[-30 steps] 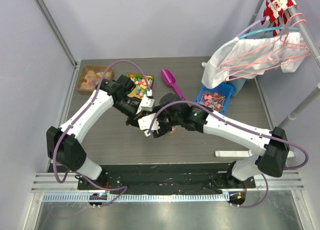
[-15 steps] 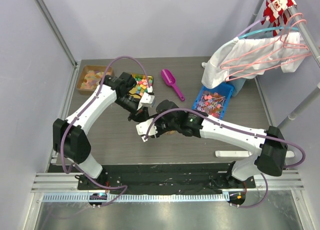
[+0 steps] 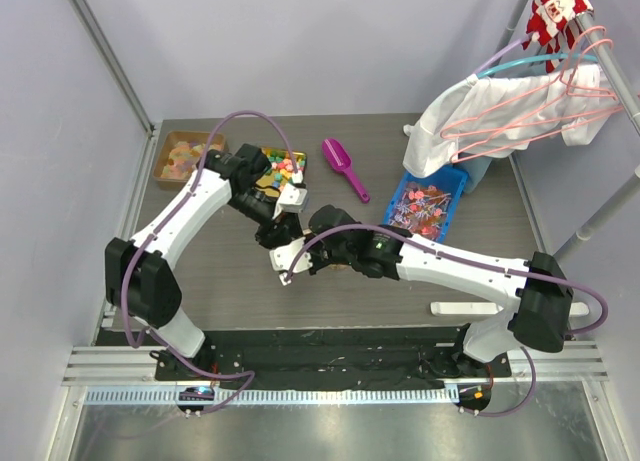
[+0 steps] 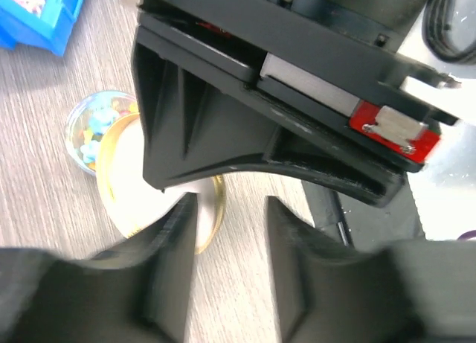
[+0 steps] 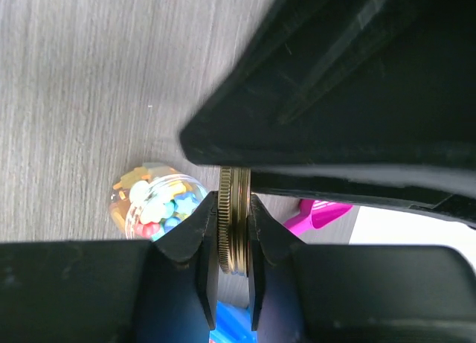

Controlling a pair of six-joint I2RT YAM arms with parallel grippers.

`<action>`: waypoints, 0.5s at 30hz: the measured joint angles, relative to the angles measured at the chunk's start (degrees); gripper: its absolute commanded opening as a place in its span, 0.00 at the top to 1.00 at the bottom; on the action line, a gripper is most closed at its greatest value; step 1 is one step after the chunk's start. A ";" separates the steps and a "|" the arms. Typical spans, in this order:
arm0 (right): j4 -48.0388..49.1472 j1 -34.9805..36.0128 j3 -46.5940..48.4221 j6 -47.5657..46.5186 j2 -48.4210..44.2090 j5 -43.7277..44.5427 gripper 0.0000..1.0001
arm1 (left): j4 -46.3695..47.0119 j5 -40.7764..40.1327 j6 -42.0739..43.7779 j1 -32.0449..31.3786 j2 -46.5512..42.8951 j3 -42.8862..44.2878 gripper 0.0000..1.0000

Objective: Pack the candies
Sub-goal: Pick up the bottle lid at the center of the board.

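Note:
In the right wrist view my right gripper [image 5: 232, 218] is shut on a gold ribbed lid [image 5: 238, 209], held edge-on between the pads. Below it on the table stands a small clear jar [image 5: 152, 202] of mixed-colour candies. In the left wrist view my left gripper [image 4: 229, 228] is open with only table between its fingers. The lid's white inside [image 4: 137, 183] shows just left of them, next to the jar [image 4: 93, 131]. From above, the left gripper [image 3: 274, 231] and right gripper [image 3: 290, 259] meet mid-table. A brown box of orange and yellow candies [image 3: 181, 158] sits at the back left.
A gold tray of colourful candies [image 3: 278, 169] lies behind the left arm. A pink scoop [image 3: 343, 167] lies mid-back, with a blue bin [image 3: 428, 201] to its right. White clothes on hangers [image 3: 510, 111] hang at the right. A white bar [image 3: 470, 308] lies near the right arm's base.
The right gripper has closed onto the lid. The left gripper, shut before, has opened and let go. Both arms barely moved.

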 measured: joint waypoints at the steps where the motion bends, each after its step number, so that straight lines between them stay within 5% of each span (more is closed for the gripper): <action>1: 0.00 0.00 0.00 0.00 0.00 0.39 0.79 | -0.11 0.09 -0.22 0.24 -0.02 0.00 0.42; 9: 0.13 -0.07 -0.35 0.83 -0.11 1.27 0.82 | 0.09 0.02 -5.31 4.74 -2.93 -0.31 0.24; 15: -1.31 -1.44 -0.37 5.57 -0.90 -2.34 0.84 | 14.29 -7.23 -20.02 5.46 -18.12 -14.32 0.12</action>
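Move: Between the grippers, the bottle lid is already in the right fingers, its middle about 4 cm right of the left hand and 1 cm farther out. The open bottle that it belongs on stands some 6 cm right and 1 cm back of the right hand, about 14 cm below. From the left hand the candy tin lies about 17 cm ahead and 4 cm left; from the right hand the pink scoop is about 16 cm ahead and 9 cm right, both on the table some 17 cm down. Backing off from the handover, the left hand spreads its already parted fingers nearly full and draws about 4 cm to the left, away from the lid, turning just under 20 degrees counter-clockwise. The right hand keeps the lid pinched by its rim and stays almost in place, easing only about a centimetre to the right. ##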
